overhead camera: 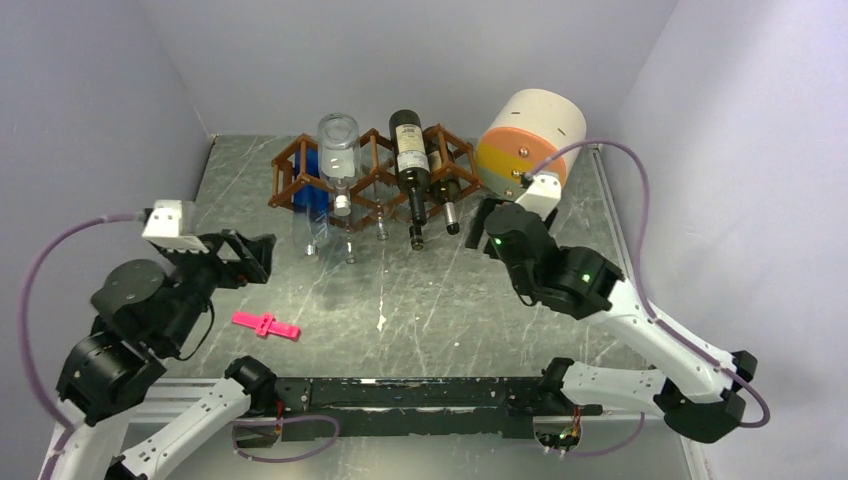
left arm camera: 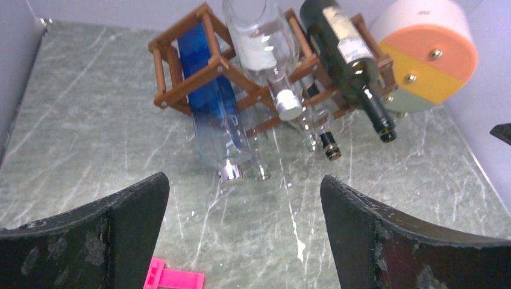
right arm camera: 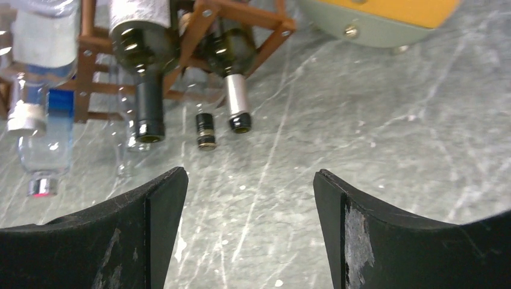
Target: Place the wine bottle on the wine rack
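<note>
The reddish-brown lattice wine rack (overhead camera: 375,172) stands at the back of the table and also shows in the left wrist view (left arm camera: 178,26) and the right wrist view (right arm camera: 271,51). A dark wine bottle with a cream label (overhead camera: 410,160) lies in the rack's top row, neck toward me (left arm camera: 343,42) (right arm camera: 149,108). A clear bottle (overhead camera: 338,150), a blue bottle (left arm camera: 208,108) and a dark bottle with a silver neck (right arm camera: 236,99) lie in the rack too. My left gripper (overhead camera: 262,255) (left arm camera: 244,180) is open and empty, left of and in front of the rack. My right gripper (overhead camera: 483,228) (right arm camera: 250,174) is open and empty, just in front of the rack's right end.
A cream, orange and yellow cylinder (overhead camera: 530,135) lies right of the rack, against the right wall (left arm camera: 428,54). A pink clip (overhead camera: 265,325) lies on the grey marbled table near the left arm (left arm camera: 175,278). Walls enclose the table on three sides.
</note>
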`<control>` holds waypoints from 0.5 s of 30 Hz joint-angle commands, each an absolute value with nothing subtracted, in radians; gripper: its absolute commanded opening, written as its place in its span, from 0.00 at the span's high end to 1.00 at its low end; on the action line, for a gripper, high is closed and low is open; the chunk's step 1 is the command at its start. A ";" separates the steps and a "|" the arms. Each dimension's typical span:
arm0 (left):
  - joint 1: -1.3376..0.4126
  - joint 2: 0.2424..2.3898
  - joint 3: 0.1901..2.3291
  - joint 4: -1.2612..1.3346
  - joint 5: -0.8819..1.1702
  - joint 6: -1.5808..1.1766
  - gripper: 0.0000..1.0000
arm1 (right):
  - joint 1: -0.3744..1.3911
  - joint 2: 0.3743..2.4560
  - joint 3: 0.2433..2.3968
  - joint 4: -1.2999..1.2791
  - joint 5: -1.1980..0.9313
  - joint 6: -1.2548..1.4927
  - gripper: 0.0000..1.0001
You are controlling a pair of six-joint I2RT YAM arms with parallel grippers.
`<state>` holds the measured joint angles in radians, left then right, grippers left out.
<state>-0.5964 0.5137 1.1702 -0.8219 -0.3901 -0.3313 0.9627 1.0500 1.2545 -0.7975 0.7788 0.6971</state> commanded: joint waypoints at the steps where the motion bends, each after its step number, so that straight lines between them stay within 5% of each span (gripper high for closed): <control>1: -0.599 0.496 1.280 -0.824 -0.414 -0.271 0.00 | 0.962 0.971 1.288 -0.937 0.944 0.720 0.19; 15: -0.599 0.464 1.446 -0.842 -0.379 -0.231 0.00 | 0.962 0.789 1.333 -0.875 0.960 0.604 0.19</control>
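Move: The dark wine bottle on top of the rack sits about 13 cm ahead of the right hand, 14 cm to its left and 7 cm lower; the clear bottle lies some 14 cm farther left of it. The drum-shaped drawer is roughly 16 cm ahead, 13 cm right and 12 cm below that hand. From the left hand the dark wine bottle is about 20 cm ahead, 25 cm right and 13 cm down. The racked wine bottles are left alone as both empty, open grippers draw off. The right swings about 8 cm to the right, rising 6 or 7 cm and easing slightly back, its fingers tipping up some 10 degrees and turning a little clockwise; the left climbs nearly 10 cm while backing off and drifting left, its fingers tipping up too. ##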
